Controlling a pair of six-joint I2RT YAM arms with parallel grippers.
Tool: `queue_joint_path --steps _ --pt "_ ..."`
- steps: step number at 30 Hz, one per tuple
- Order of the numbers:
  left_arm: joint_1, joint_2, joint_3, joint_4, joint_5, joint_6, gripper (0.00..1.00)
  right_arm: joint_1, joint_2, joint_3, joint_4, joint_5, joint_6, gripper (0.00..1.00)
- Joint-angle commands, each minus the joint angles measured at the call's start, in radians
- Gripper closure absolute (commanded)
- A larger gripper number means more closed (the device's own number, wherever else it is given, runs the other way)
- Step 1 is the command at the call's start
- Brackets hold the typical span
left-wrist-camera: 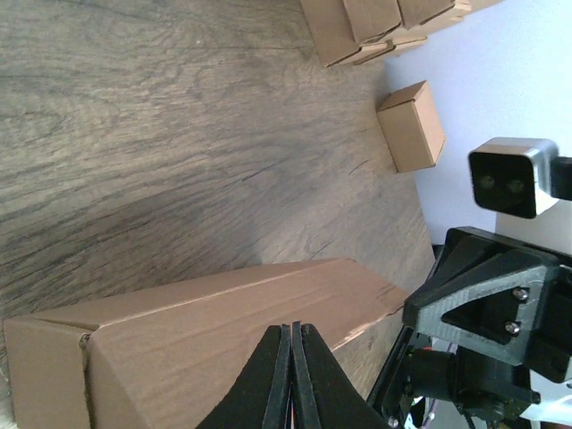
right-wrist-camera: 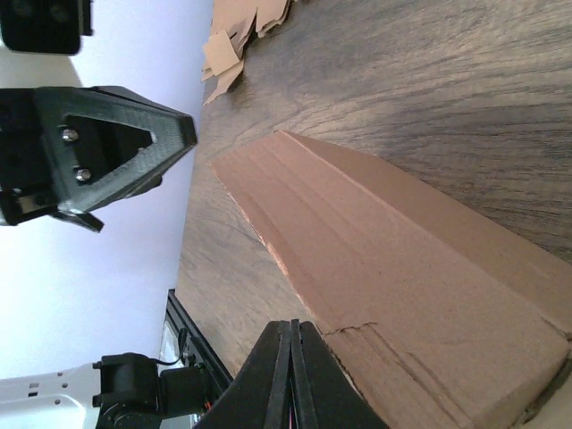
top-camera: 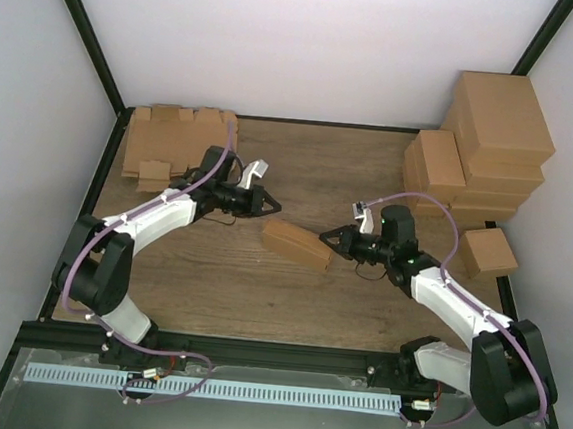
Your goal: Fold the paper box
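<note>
The paper box (top-camera: 297, 244) lies on its side in the middle of the wooden table, folded into a long brown block. My left gripper (top-camera: 272, 208) hovers just above and behind its left end, jaws pressed together with nothing between them. My right gripper (top-camera: 327, 236) sits at the box's right end, also shut and empty. In the left wrist view the shut gripper (left-wrist-camera: 292, 329) points over the paper box (left-wrist-camera: 206, 340). The right wrist view has the shut gripper (right-wrist-camera: 289, 326) over the paper box (right-wrist-camera: 420, 277), by a creased edge, and shows the left gripper (right-wrist-camera: 107, 152) beyond it.
Flat cardboard blanks (top-camera: 178, 140) are piled at the back left. Folded boxes (top-camera: 483, 151) are stacked at the back right, with one small box (top-camera: 489, 252) beside my right arm, also seen as a box (left-wrist-camera: 411, 125) in the left wrist view. White walls enclose the table.
</note>
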Motion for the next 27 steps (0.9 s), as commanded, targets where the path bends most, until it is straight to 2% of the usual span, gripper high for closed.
queue_joint_path --steps 1,19,27 --pt "0.008 0.031 -0.03 0.059 0.039 0.028 0.96 -0.02 0.016 -0.014 0.099 -0.056 0.024 0.99" --pt "0.008 0.063 -0.15 0.151 0.057 0.008 0.96 -0.027 0.066 -0.119 0.191 -0.067 0.041 0.99" --pt "0.008 0.077 -0.199 0.195 0.063 -0.001 0.96 -0.028 0.018 -0.026 0.111 -0.103 0.033 0.99"
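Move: Close under both shut grippers lies the paper box, its long side slanting nearer on the right. Its middle is about 7 cm back, 5 cm right and some 9 cm below the left hand; from the right hand it is roughly 2 cm back, 5 cm left and 8 cm lower. The flat cardboard lies about 22 cm left and 12 cm ahead of the left hand, 14 cm down; the box stack is some 21 cm right and 15 cm ahead of the right hand, about 8 cm lower. Lowering onto opposite ends of the box's lid, both hands come down with fingers still shut: the left about 5 cm and some 2 cm back, the right about 3 cm with a slight pull back, its descent ending just before the left's. The fingertips arrive at the lid near its edge and seem to press on it; the wrists barely turn. ##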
